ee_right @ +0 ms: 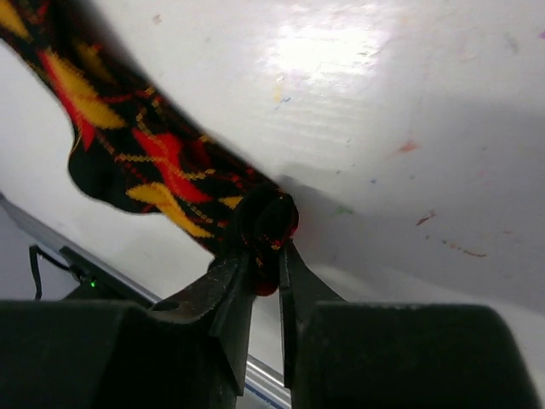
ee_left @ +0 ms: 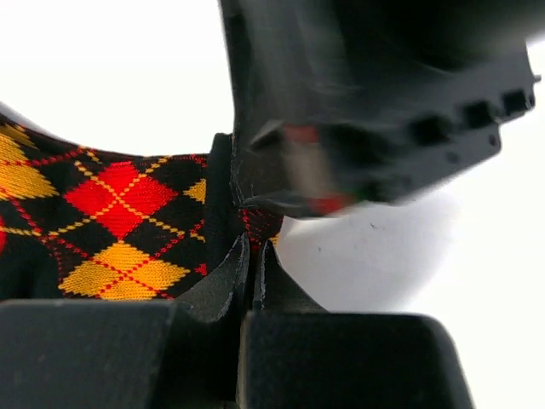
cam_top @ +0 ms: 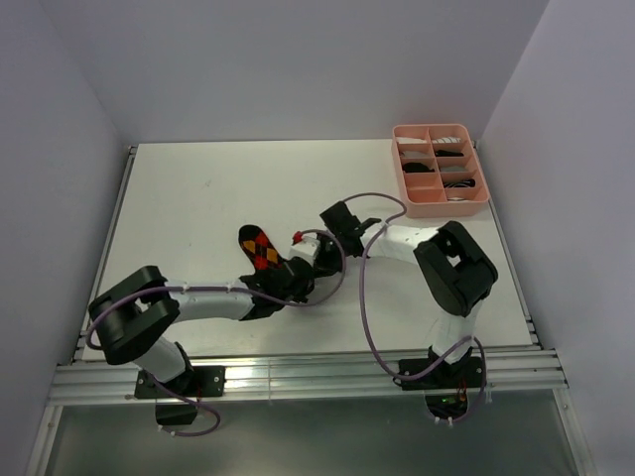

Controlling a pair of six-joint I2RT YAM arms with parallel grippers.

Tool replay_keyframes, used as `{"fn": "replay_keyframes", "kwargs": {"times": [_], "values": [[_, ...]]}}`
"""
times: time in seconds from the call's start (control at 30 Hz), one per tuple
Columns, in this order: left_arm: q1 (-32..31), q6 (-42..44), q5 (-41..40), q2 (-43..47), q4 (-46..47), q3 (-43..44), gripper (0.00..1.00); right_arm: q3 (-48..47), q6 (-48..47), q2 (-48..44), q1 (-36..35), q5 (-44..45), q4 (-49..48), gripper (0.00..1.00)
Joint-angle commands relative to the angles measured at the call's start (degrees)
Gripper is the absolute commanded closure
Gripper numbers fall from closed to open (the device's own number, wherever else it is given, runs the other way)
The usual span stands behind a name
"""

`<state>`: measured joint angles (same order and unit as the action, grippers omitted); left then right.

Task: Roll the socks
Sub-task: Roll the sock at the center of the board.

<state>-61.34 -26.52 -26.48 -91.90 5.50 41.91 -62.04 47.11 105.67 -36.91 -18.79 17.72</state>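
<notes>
A black sock with red, orange and yellow argyle diamonds lies near the table's middle. In the left wrist view the sock spreads to the left, and my left gripper is shut on its thin edge. In the right wrist view my right gripper pinches the bunched end of the same sock, whose length trails away up-left. From above, the left gripper and right gripper meet at the sock's near-right end. The right gripper's body looms blurred just beyond the left fingers. No other loose sock shows.
A pink compartment tray stands at the back right, with dark and pale rolled items in its sections. The aluminium rail runs along the near table edge. Grey walls close in both sides and the back.
</notes>
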Motion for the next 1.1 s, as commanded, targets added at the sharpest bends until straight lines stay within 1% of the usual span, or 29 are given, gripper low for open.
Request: {"fn": "replay_keyframes", "kwargs": {"times": [0.0,0.03,0.07,0.1,0.13,0.17,0.23,0.27,0.3,0.4,0.53,0.7,0.8,1.07], "values": [[5.16,-5.46,15.12,5.58,-0.85,-5.16,0.99,3.32,2.02,-6.6,0.17,1.64,-10.93,0.77],[6.57,-6.16,16.88,6.72,0.03,-6.04,0.99,4.03,2.71,-7.57,0.08,2.17,-13.56,0.73],[7.63,-6.95,18.9,7.78,1.43,-7.7,0.99,5.69,3.07,-8.63,0.17,3.39,-15.06,0.66],[9.99,-8.18,21.79,9.79,2.14,-8.5,0.99,6.66,3.59,-10.64,0.17,3.93,-16.47,0.63],[11.06,-8.89,23.21,10.68,2.76,-9.99,0.99,8.58,3.86,-11.7,0.25,4.63,-19.36,0.59],[11.85,-10.2,24.62,12.25,4.16,-10.7,0.99,9.73,4.12,-12.84,0.26,5.68,-20.86,0.52],[14.66,-11.79,28.13,13.49,5.48,-12.98,0.99,13.33,5.18,-16.1,0.25,6.74,-25.51,0.45],[15.45,-12.41,29.19,13.93,6.27,-13.78,0.99,14.57,5.44,-17.15,0.26,7.09,-27.19,0.4],[16.94,-13.98,30.34,14.63,7.76,-14.57,0.99,15.62,5.45,-18.55,0.17,7.1,-28.69,0.38],[19.67,-16.88,34.29,14.73,10.66,-17.29,0.99,16.86,5.01,-18.22,0.17,6.49,-30.19,0.36],[23.01,-19.35,38.69,14.29,14.0,-20.54,0.99,19.49,6.94,-17.08,-0.18,3.94,-33.09,0.36],[27.4,-22.16,45.01,11.93,18.58,-22.57,0.99,22.75,9.48,-15.67,-2.2,3.76,-35.99,0.33],[29.25,-23.74,48.26,9.64,21.13,-22.84,0.99,25.03,11.85,-14.18,-2.64,2.79,-40.02,0.32],[32.07,-27.17,52.05,4.89,23.77,-23.1,0.99,25.39,14.32,-8.03,-5.54,1.47,-45.31,0.33]]}}
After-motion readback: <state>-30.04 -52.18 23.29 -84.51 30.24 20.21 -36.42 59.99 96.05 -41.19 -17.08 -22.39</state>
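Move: Bunched between both sets of fingers is the patterned sock's rolled end, at the left hand's point and barely 1 cm behind the right's. From the left hand, the sock's loose end lies about 14 cm to the left and 9 cm farther out, some 2 cm lower. The only other thing, the storage box, stands roughly 33 cm to the right of the right hand and 25 cm ahead, a little lower. Opening wide, the right fingers let go of the rolled end; that hand rises about 7.5 cm, slightly forward, then sinks back towards the board, ending a little behind and left of its start. The left hand keeps its pinch, carries the roll about 5 cm left, and turns some 50 degrees, its fingers swinging to point more to the right. ##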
